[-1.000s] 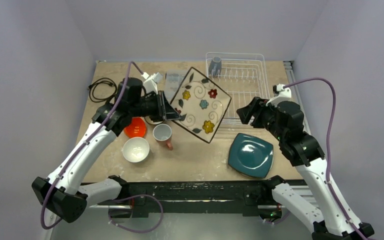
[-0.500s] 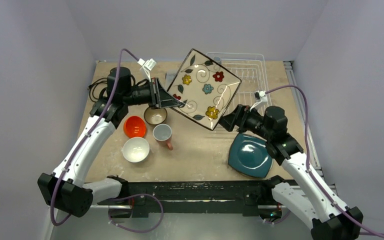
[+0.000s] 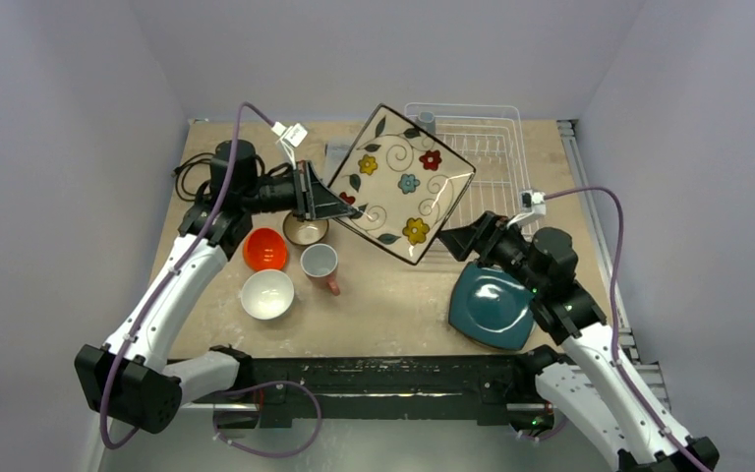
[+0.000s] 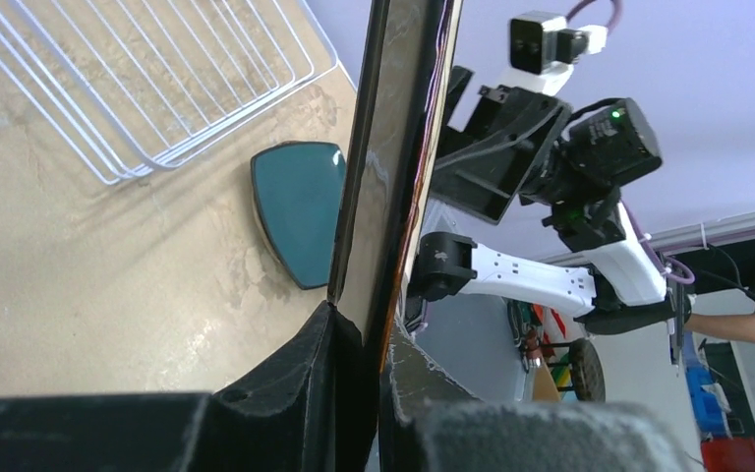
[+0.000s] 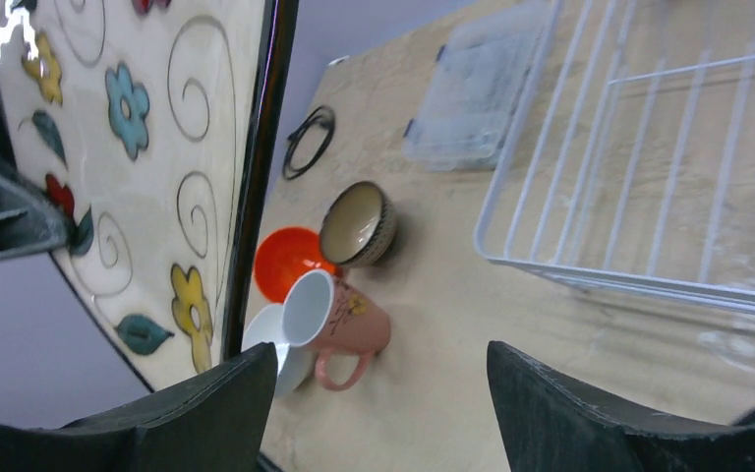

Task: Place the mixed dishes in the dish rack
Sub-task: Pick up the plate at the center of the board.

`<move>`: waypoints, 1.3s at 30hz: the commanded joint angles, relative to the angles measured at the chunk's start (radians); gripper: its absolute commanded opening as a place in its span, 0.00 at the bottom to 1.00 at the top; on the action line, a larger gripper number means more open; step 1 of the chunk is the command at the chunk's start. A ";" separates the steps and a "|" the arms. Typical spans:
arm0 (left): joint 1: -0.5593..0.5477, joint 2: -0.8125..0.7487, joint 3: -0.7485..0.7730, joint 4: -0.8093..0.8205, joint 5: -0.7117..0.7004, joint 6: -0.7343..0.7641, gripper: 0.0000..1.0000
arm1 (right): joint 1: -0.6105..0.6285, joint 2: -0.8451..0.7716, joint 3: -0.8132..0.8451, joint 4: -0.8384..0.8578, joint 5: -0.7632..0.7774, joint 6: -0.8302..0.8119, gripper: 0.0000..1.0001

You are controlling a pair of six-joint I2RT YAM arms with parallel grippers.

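The square cream floral plate (image 3: 401,185) hangs tilted in the air in front of the white wire dish rack (image 3: 480,147). My left gripper (image 3: 349,208) is shut on its left corner; in the left wrist view the plate (image 4: 393,167) shows edge-on between the pads (image 4: 329,339). My right gripper (image 3: 457,239) stands open just below the plate's right corner, nothing between its fingers (image 5: 206,393). A dark teal plate (image 3: 492,305) lies on the table. An orange bowl (image 3: 265,249), white bowl (image 3: 266,293), brown bowl (image 3: 306,230) and salmon-pink mug (image 3: 321,264) sit at left. A grey-blue mug (image 3: 425,120) stands in the rack.
A clear plastic box (image 3: 339,152) lies behind the raised plate, and a black cable coil (image 3: 192,177) lies at the far left. The table's right edge (image 3: 575,147) runs beside the rack. Purple walls close in on three sides.
My left gripper has raised and tilted the floral plate toward the rack. My right arm has swung in and lowered toward the plate's lower right corner, its jaws open.
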 commanded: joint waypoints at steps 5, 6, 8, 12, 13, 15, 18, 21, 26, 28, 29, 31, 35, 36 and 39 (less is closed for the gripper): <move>0.032 -0.002 0.011 0.169 0.044 0.008 0.00 | 0.006 -0.133 0.000 -0.045 0.155 -0.059 0.78; 0.030 0.003 0.009 0.178 0.057 0.002 0.00 | 0.006 -0.129 -0.011 0.006 0.104 -0.061 0.79; 0.030 0.007 -0.004 0.225 0.080 -0.027 0.00 | 0.006 -0.093 -0.028 0.145 -0.003 -0.008 0.80; 0.021 0.014 -0.014 0.249 0.100 -0.039 0.00 | 0.006 0.024 -0.041 0.383 -0.166 0.111 0.78; 0.018 0.017 -0.015 0.249 0.104 -0.037 0.00 | 0.006 0.048 -0.045 0.433 -0.185 0.140 0.78; 0.010 0.028 -0.015 0.249 0.120 -0.040 0.00 | 0.006 0.085 -0.052 0.511 -0.211 0.176 0.77; -0.015 0.033 -0.020 0.295 0.131 -0.045 0.00 | 0.005 0.134 -0.041 0.554 -0.226 0.198 0.77; -0.038 0.034 -0.021 0.296 0.136 -0.041 0.00 | 0.004 0.158 -0.050 0.635 -0.248 0.248 0.75; -0.057 0.036 -0.023 0.305 0.141 -0.053 0.00 | 0.002 0.186 -0.079 0.771 -0.255 0.324 0.49; -0.062 0.036 -0.021 0.308 0.148 -0.056 0.00 | 0.003 0.189 -0.089 0.809 -0.254 0.338 0.39; -0.063 0.035 -0.021 0.311 0.151 -0.057 0.00 | 0.003 0.190 -0.095 0.818 -0.251 0.344 0.38; -0.069 0.034 -0.021 0.312 0.156 -0.052 0.00 | 0.003 0.197 -0.092 0.825 -0.250 0.346 0.37; -0.082 0.035 -0.020 0.311 0.169 -0.046 0.00 | 0.002 0.226 -0.099 0.890 -0.290 0.363 0.38; -0.088 0.035 -0.020 0.311 0.171 -0.043 0.00 | 0.001 0.231 -0.106 0.908 -0.297 0.371 0.37; -0.105 0.034 -0.015 0.296 0.169 -0.025 0.00 | 0.002 0.243 -0.139 1.001 -0.302 0.419 0.24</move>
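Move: The left hand holds the patterned plate, whose middle is about 8 cm to its right and 5 ahead; the open right gripper waits some 18 cm right of that hand, 5 back and 5 lower. From the right hand the plate's middle is about 10 cm ahead, 10 left and 4 up, its near-right edge closest. Some 22 cm below, the dish rack is 18 ahead and 7 right, the teal plate 12 back and 12 right. After jogging 3 cm right, the right hand rises about 5 cm leftward, closing around the left-held plate's edge. ##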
